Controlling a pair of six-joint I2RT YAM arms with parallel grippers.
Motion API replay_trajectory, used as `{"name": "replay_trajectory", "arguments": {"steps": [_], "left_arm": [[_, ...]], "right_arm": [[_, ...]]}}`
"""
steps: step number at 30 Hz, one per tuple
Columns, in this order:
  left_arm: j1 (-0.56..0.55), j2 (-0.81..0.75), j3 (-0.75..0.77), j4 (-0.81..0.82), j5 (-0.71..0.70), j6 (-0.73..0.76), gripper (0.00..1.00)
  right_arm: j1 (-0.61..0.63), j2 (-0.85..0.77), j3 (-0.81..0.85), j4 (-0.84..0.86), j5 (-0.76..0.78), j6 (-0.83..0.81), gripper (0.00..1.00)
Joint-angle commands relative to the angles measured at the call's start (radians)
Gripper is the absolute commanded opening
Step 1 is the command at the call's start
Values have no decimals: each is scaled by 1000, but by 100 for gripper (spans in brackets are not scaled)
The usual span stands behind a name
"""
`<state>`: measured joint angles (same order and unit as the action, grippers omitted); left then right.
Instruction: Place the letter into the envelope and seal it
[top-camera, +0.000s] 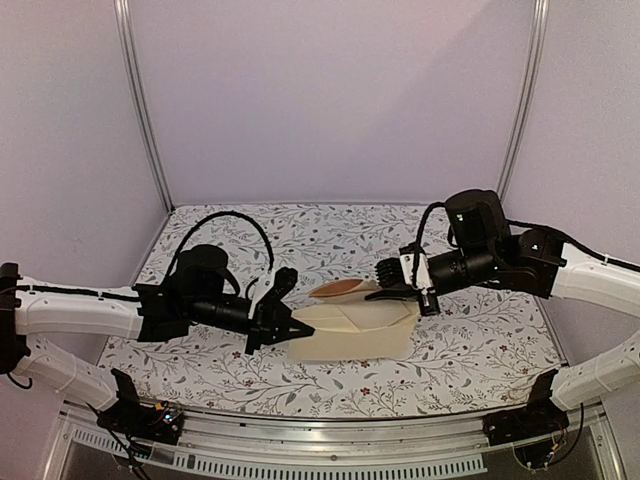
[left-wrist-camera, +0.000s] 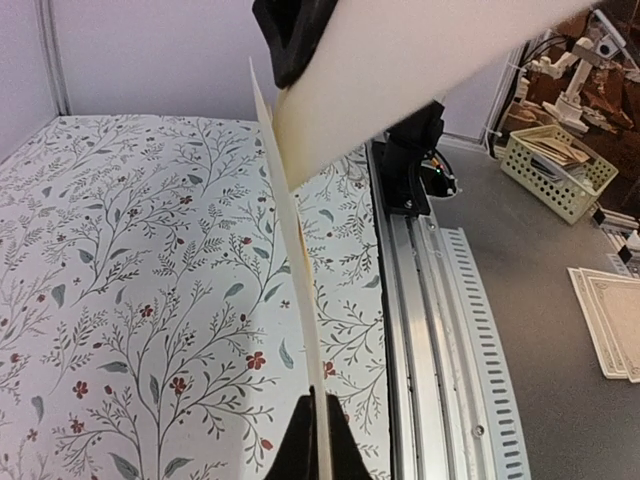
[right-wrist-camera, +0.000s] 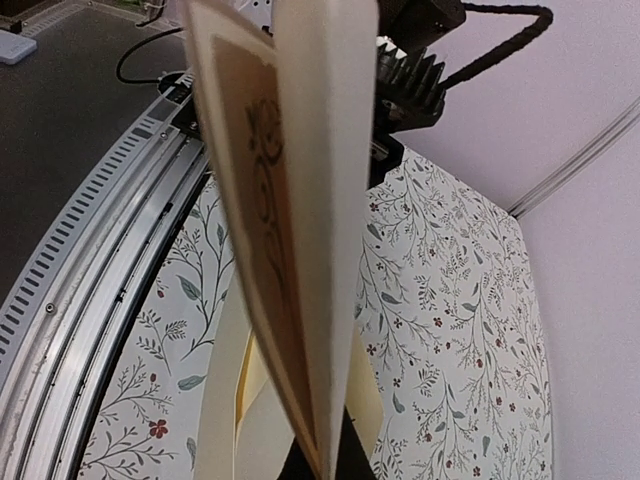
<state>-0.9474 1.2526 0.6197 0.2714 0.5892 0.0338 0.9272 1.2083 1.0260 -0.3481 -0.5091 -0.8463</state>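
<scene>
The cream envelope (top-camera: 355, 335) is held up above the floral table, its open side facing up. My left gripper (top-camera: 300, 328) is shut on its left end. In the left wrist view the envelope (left-wrist-camera: 295, 250) runs away edge-on from the pinched fingertips (left-wrist-camera: 300, 445). My right gripper (top-camera: 388, 288) is shut on the letter (top-camera: 345, 289), a tan bent sheet hanging just above the envelope's upper edge. In the right wrist view the letter (right-wrist-camera: 262, 210) shows its dark drawing and pale back. The envelope (right-wrist-camera: 225, 400) gapes open beneath it.
The floral tablecloth (top-camera: 470, 330) ends at an aluminium rail (left-wrist-camera: 430, 330) along the near edge. Beyond the rail stand a pale green basket (left-wrist-camera: 555, 170) and loose sheets (left-wrist-camera: 612, 320) on the grey floor. Metal frame posts (top-camera: 140, 100) flank the back corners.
</scene>
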Motion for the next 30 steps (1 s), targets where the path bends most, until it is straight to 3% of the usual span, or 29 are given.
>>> {"name": "replay_trajectory", "arguments": {"steps": [1,30], "left_arm": [[13,6,12,19,21,15,0],[14,73,46,-37,-46,31,0]], "right_arm": [[13,13,12,-20,-3,-38,0],[48,162,129,-338,232,-53,0]]}}
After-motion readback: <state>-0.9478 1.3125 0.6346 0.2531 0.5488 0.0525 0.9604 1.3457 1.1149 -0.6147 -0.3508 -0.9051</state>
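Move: The right hand holds the folded letter over the envelope, whose mouth lies about 3 cm to its left, 1 cm nearer the robot and some 7 cm below. The left hand keeps the envelope pinched by its left end; the middle of the mouth is about 10 cm to its right, level in reach and height, with the letter's middle 10 cm right and some 6 cm above. Right hand lowers the gripped letter about 6 cm towards the mouth, tipping fingers down; left sinks 2 cm, holding. ##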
